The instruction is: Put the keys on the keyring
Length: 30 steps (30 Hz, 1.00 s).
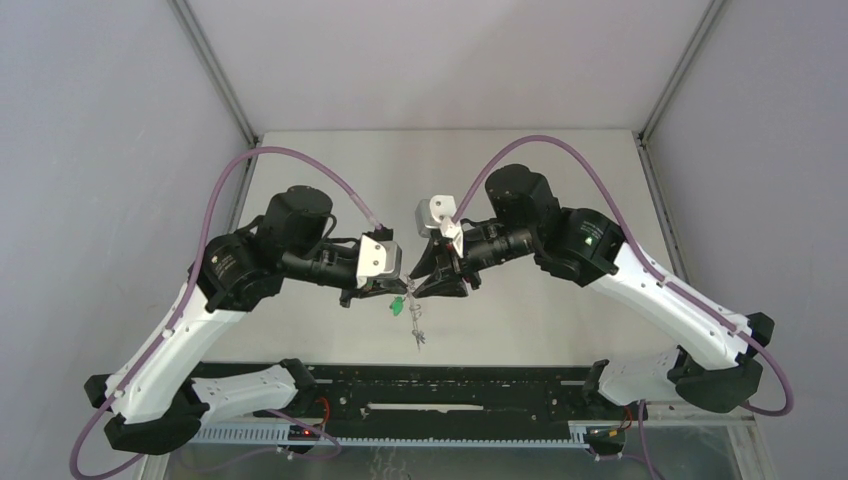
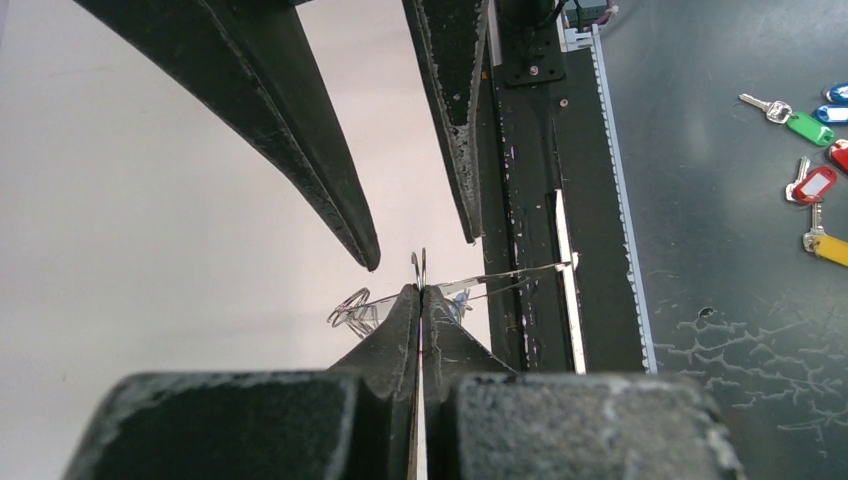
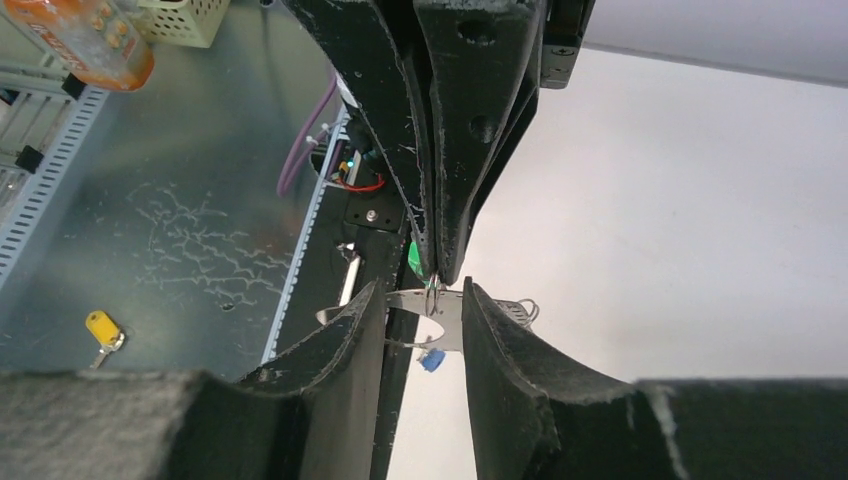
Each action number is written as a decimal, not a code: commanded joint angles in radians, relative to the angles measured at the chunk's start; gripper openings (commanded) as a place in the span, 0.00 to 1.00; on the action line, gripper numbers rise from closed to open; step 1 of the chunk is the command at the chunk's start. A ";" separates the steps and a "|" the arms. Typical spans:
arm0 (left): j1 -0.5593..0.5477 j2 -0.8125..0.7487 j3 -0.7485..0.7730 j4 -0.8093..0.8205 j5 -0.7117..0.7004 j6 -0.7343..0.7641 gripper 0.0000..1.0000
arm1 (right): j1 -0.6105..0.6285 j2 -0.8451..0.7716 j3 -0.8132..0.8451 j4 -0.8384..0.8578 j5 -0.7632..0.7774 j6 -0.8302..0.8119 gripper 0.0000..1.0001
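My left gripper [image 2: 421,290] is shut on a thin wire loop of the keyring [image 3: 450,319], holding it in the air between the two arms. The keyring is a grey metal band seen nearly edge-on, with small wire loops [image 2: 350,308] at its rim. It hangs down below the grippers in the top view [image 1: 418,330]. The keys hang from it: the green head [image 3: 415,261] beside the left fingertips and the blue head [image 3: 432,360] below the band. My right gripper [image 3: 422,295] is open, its fingers on either side of the band and not clamping it.
The black base rail [image 1: 450,385] runs along the table's near edge under the grippers. Several spare tagged keys [image 2: 812,128] lie on the dark floor beyond the rail. A yellow-tagged key [image 3: 103,330], an orange bottle [image 3: 95,40] and a basket [image 3: 185,20] are off the table.
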 commanded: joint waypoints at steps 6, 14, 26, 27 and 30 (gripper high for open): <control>0.002 -0.012 0.056 0.016 0.040 0.007 0.00 | 0.032 0.033 0.069 -0.056 0.086 -0.043 0.41; 0.004 -0.013 0.060 0.016 0.045 0.007 0.00 | 0.036 0.061 0.092 -0.069 0.084 -0.049 0.35; 0.003 -0.027 0.056 0.025 -0.015 0.015 0.41 | -0.030 -0.024 -0.050 0.141 0.022 0.069 0.00; 0.003 -0.031 0.057 0.024 -0.026 0.019 0.45 | -0.053 -0.052 -0.090 0.230 0.000 0.116 0.00; 0.002 -0.048 0.047 0.033 -0.045 0.020 0.54 | -0.097 -0.136 -0.217 0.438 -0.052 0.230 0.00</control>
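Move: The small ring on the grey keyring plate is still pinched in the left fingertips. From the right hand's open fingers it lies about 1 cm ahead, 1 cm left and 2 cm below. The green key tag hangs some 2 cm back, 2 cm left and 3 cm below the ring. The keyring plate's middle is roughly 3 cm back from the ring, level with it sideways, and 6 cm below. Right hand eases some 2 cm down, pinches the ring, then goes 1.5 cm forward as the left opens. ##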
